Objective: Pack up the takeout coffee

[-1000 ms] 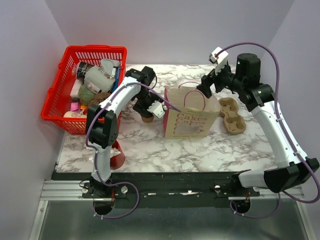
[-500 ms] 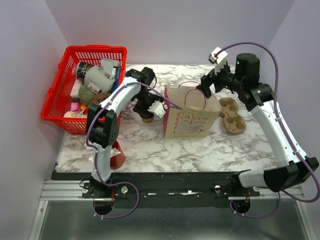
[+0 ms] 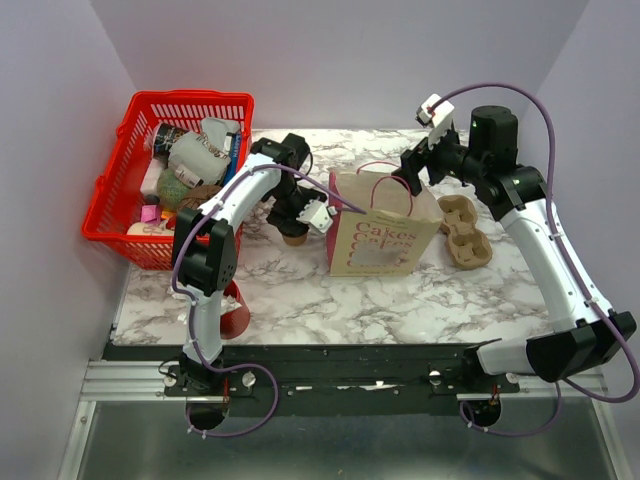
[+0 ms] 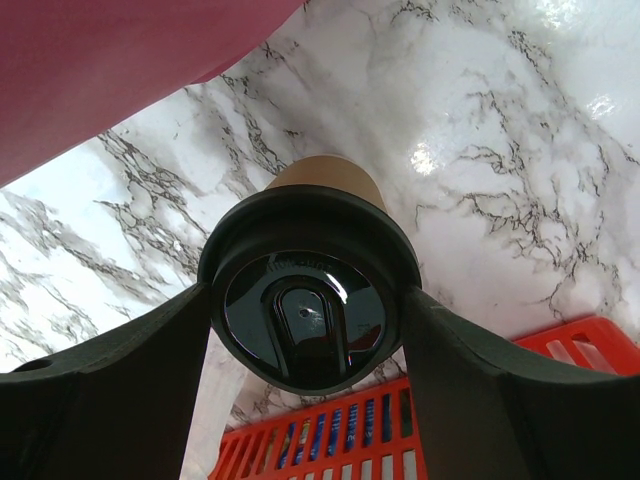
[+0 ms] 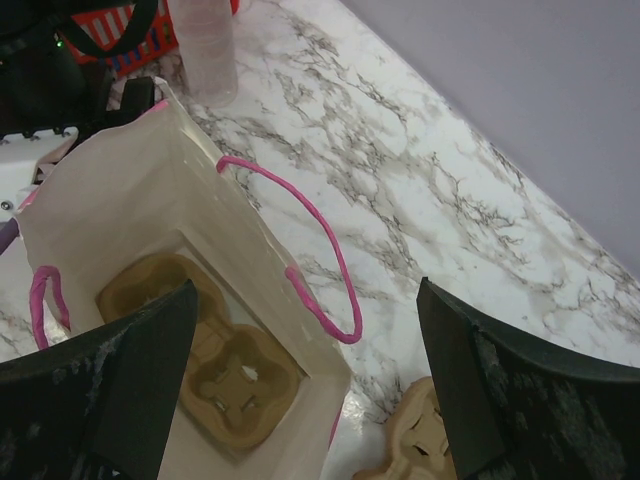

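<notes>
The takeout coffee, a tan paper cup with a shiny black lid, stands on the marble table just left of the paper bag. From above, only a sliver of the cup shows under the left wrist. My left gripper is shut on the cup, with a finger pressed against each side of the lid. My right gripper hangs open over the bag's open mouth, holding nothing. A brown pulp carrier lies in the bottom of the bag.
A second pulp carrier lies right of the bag. At the back left stands a red basket full of items. A red cup stands by the left arm's base. A clear plastic cup stands behind the left gripper.
The left gripper's fingers have drawn in slightly against the lid. Neither arm has visibly moved.
</notes>
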`<state>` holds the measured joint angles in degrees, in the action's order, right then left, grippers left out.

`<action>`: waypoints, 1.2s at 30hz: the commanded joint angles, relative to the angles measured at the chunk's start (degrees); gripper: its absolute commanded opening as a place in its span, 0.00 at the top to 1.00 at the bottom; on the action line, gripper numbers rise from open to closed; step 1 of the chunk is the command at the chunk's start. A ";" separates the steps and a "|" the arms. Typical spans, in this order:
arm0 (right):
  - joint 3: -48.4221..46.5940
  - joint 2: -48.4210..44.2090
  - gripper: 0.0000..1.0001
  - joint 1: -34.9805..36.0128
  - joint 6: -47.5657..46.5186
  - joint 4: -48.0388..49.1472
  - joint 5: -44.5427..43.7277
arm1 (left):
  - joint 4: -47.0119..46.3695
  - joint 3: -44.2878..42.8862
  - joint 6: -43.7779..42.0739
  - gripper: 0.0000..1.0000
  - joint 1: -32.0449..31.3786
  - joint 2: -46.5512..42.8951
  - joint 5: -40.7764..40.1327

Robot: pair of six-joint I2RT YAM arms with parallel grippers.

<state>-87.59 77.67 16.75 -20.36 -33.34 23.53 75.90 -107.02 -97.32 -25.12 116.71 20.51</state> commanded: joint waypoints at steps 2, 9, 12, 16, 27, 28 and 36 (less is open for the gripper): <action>-4.95 1.96 0.01 -0.58 1.03 -0.93 2.22 | 10.67 2.95 3.10 0.40 -0.10 1.78 4.53; -12.50 7.05 0.01 -2.25 -0.82 -4.88 4.24 | 9.10 5.86 6.87 0.53 0.34 -4.19 8.39; -17.08 9.77 0.01 -3.92 -0.73 -7.52 5.73 | 7.69 5.51 10.65 0.56 0.51 -6.39 10.24; -19.37 10.93 0.01 -4.80 -4.24 -9.28 6.26 | 6.11 5.51 15.31 0.62 0.86 -9.38 12.09; -20.16 14.18 0.01 -5.50 -22.00 -28.35 19.18 | 1.89 15.61 25.42 0.95 0.87 -17.38 15.96; -19.99 14.35 0.01 -5.50 -22.44 -28.97 19.79 | 1.45 16.14 27.08 0.96 0.87 -17.65 16.48; -18.85 16.19 0.01 -5.59 -23.67 -30.91 19.80 | -1.28 18.17 32.01 1.00 0.87 -19.67 17.37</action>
<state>-106.69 92.60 11.51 -41.39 -60.90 41.10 75.94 -88.25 -68.88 -24.49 99.88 34.70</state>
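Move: The left hand grips the lidded coffee cup; the paper bag it is meant for has its middle about 17 cm to the right and 3 cm back, about level in height. The red straw cup is some 17 cm back, 14 left and 5 below. From the open right hand, the bag lies about 7 cm left, 3 back and 20 below; the spare cup tray is level ahead, 13 cm right and 31 below. Left hand carries the still-gripped cup about 11 cm back; open right hand rises, then sinks towards the bag. ##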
